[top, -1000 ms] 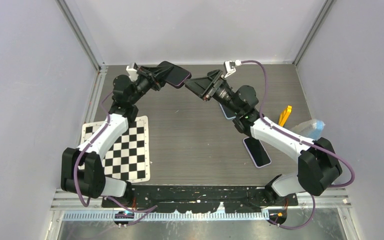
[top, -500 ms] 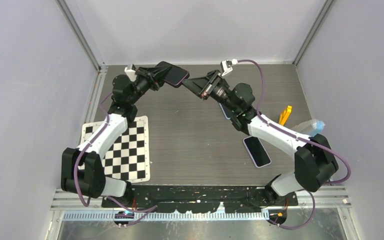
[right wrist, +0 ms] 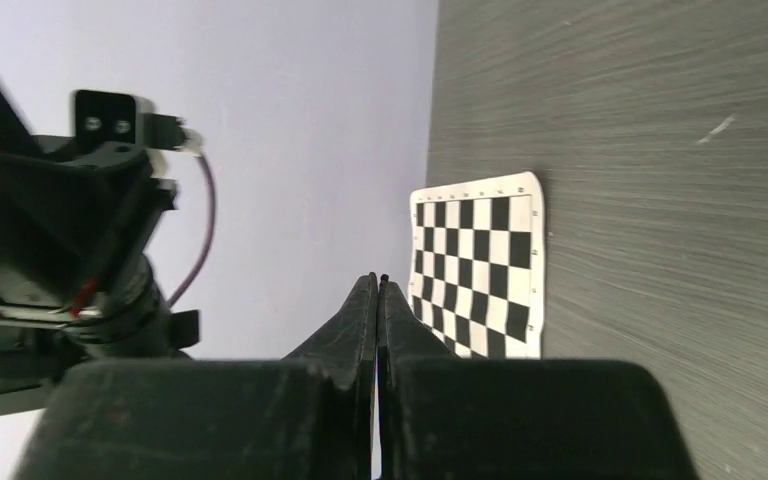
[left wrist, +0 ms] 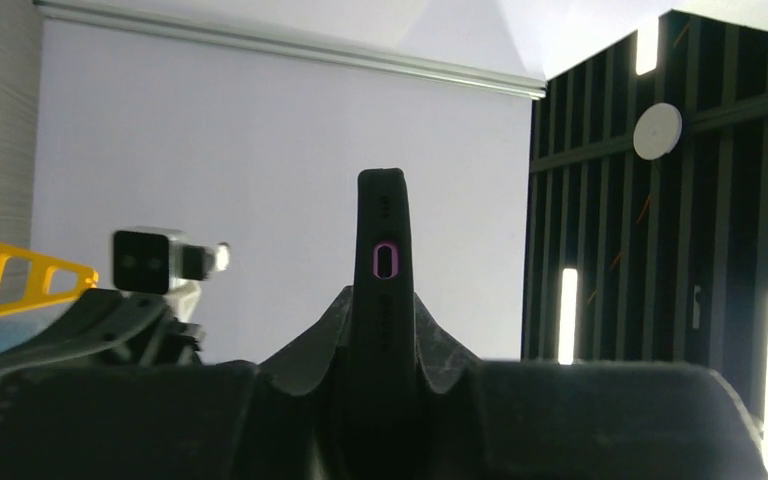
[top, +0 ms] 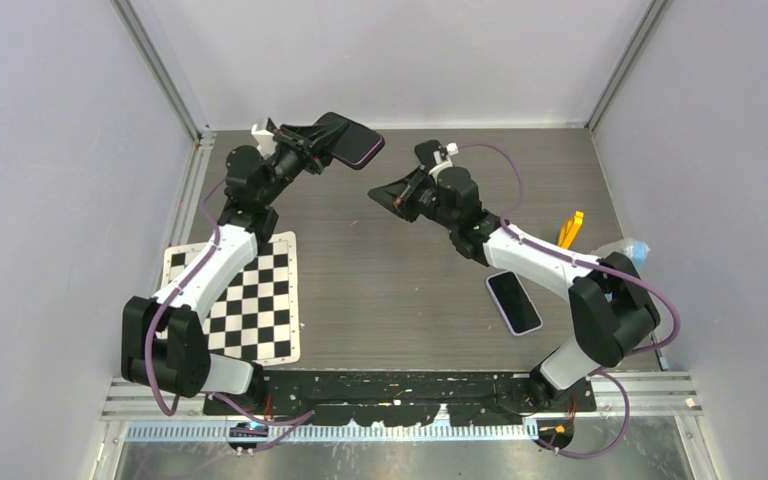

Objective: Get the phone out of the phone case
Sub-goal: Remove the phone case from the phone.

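My left gripper point(top: 326, 148) is raised over the far left of the table, shut on one end of a black phone case point(top: 350, 139) with a purple edge. The left wrist view shows the case point(left wrist: 384, 240) edge-on, upright between the fingers of that gripper point(left wrist: 384, 305), with a purple-rimmed slot in its side. Whether the phone sits inside it I cannot tell. My right gripper point(top: 377, 192) hangs below and to the right of the case, apart from it. In its wrist view the right gripper point(right wrist: 378, 282) has its jaws pressed together with nothing between them.
A checkerboard mat point(top: 250, 300) lies at the left front, also seen as the mat point(right wrist: 480, 265) in the right wrist view. A dark phone-shaped slab point(top: 514, 302) lies flat at the right. A yellow tool point(top: 569, 230) and a clear bag point(top: 625, 255) lie by the right wall.
My right gripper has shut and drawn back down and away from the case's end. My left gripper has lifted the case a little higher.
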Robot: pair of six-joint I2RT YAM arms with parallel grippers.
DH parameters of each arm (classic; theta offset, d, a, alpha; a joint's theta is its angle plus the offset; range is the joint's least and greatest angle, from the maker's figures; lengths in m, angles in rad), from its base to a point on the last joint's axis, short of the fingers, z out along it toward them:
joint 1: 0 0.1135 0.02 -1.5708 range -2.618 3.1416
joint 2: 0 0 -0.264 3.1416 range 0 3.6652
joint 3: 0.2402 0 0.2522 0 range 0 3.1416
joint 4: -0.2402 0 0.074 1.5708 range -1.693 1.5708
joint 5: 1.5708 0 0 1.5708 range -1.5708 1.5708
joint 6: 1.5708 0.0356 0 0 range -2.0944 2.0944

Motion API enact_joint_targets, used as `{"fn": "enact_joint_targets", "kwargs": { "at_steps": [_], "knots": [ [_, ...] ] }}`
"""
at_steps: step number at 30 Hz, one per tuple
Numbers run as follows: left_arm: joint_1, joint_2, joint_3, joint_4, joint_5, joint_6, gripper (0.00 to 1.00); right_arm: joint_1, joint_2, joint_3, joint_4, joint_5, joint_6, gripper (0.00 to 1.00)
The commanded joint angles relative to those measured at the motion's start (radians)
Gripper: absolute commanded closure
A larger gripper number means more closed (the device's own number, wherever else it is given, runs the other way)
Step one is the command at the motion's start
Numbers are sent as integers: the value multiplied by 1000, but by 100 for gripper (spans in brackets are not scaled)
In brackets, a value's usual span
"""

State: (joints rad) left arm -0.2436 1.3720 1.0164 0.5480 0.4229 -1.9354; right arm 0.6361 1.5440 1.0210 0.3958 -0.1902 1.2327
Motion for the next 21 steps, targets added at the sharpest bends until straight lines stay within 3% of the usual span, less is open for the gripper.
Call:
{"fn": "enact_joint_targets", "kwargs": {
  "at_steps": [1,3,6,10,15,21],
  "knots": [
    [-2,-41,48,124,9,-16,100,5,-33,14,3,32,-37,99],
    [-2,-39,47,129,7,-14,100,5,-58,-4,86,15,-60,93],
    [-2,-38,51,118,7,4,100,6,-91,-63,253,-34,-93,62],
    [-2,-38,46,104,12,20,100,7,-108,-92,505,-101,-45,36],
    [-2,-41,40,91,11,34,100,28,-101,-57,607,-144,-15,25],
    [-3,-47,33,82,15,39,100,33,-113,-49,629,-102,-17,23]
  ]
}}
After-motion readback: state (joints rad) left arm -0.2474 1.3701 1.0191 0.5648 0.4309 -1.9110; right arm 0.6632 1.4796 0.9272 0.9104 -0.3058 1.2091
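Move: The cased phone, still pinched in my left hand, has its middle about 3 cm ahead, 3 cm left and some 13 cm above my empty, shut right fingers. From that right hand the loose black phone lies on the table about 18 cm ahead and 14 cm right, and the checkerboard some 15 cm back and 34 cm left, both roughly 25 cm below. Seen from my left hand, the cased phone's middle is about 3 cm right, 1 cm back and 1 cm down. I bring my right hand back up to the cased phone for another try: after dipping some 2 cm it climbs to about 10 cm above its start and draws back about 5 cm. On the way I open its shut fingers to about three quarters and tip them up by some 25 degrees, ending close by the phone's near corner. My left hand stays put and keeps its pinch. ##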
